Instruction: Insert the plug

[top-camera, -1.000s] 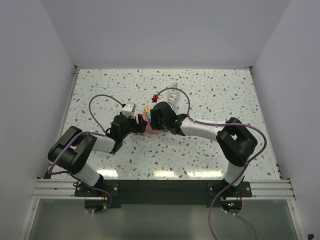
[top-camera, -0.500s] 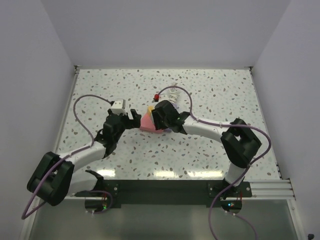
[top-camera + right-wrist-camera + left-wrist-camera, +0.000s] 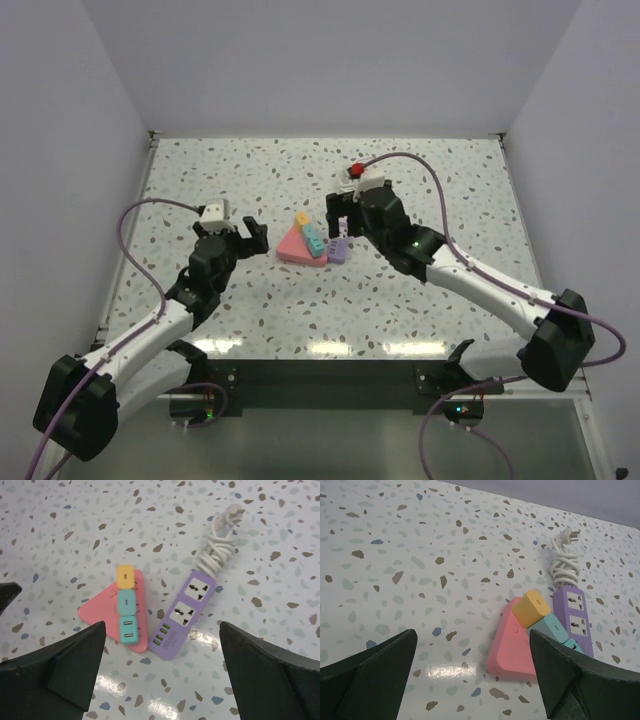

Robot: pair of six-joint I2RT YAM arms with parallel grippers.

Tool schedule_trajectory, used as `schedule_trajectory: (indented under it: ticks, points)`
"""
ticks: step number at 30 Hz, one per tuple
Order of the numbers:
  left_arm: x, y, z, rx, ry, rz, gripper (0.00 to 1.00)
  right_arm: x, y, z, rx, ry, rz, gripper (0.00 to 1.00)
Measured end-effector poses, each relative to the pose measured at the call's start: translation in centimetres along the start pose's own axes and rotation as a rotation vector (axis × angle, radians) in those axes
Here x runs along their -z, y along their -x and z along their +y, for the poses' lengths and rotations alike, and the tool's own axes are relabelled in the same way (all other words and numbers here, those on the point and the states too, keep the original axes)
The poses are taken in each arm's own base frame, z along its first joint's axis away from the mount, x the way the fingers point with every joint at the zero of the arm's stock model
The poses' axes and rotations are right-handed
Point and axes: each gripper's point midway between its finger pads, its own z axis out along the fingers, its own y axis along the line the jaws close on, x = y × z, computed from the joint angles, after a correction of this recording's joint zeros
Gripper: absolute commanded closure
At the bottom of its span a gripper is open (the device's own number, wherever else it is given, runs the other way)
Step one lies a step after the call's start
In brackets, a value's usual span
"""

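A pink triangular power strip (image 3: 293,247) lies flat mid-table, with a yellow plug (image 3: 300,218) and two teal adapters (image 3: 313,240) seated in a row on it. A purple power strip (image 3: 339,251) lies touching its right side. The right wrist view shows the pink strip (image 3: 102,612), the yellow plug (image 3: 125,576), the teal adapters (image 3: 127,615), the purple strip (image 3: 187,611) and its coiled white cord (image 3: 217,552) ending in a loose plug (image 3: 231,513). My left gripper (image 3: 254,236) is open and empty, left of the pink strip (image 3: 512,647). My right gripper (image 3: 340,214) is open and empty, above the purple strip.
The speckled table (image 3: 440,190) has white walls on three sides. Purple cables loop from both arms over the table (image 3: 140,215). The left wrist view shows the purple strip (image 3: 574,617) and white cord (image 3: 565,562) beyond the pink strip.
Both grippers have drawn back from the pink strip, the left one to the left and the right one up and to the right. The strips and plugs now lie uncovered.
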Motion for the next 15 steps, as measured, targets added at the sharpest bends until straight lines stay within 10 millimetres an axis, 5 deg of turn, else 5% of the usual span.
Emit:
schedule_trajectory:
  ticks: [8,15]
  points:
    - [0.2,0.3,0.9,-0.009,0.056,0.003,0.0,2.3,0.0,-11.5,-0.114,-0.245,-0.07,0.01]
    - [0.2,0.6,1.2,-0.009,0.076,-0.006,0.0,4.4,-1.2,-15.4,-0.185,-0.341,-0.12,0.01]
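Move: The rear teal block, already seated on the pink triangle, lies about 7 cm to the right hand's left, roughly level with it in reach and some 17 cm lower. The triangle's middle is around 4 cm farther left. The purple power strip sits nearly under the right hand, about 4 cm ahead, and the coiled white cord some 19 cm ahead. From the left hand, that teal block is about 21 cm right and 11 cm below. The teal blocks, triangle and power strip are left behind, untouched, as the empty right hand sweeps about 16 cm to the right, away from them, staying high and nearly level above the table. Its wrist turns clockwise by some 25 degrees, from pointing forward-left to pointing nearly straight forward, with the fingers still wide open. ##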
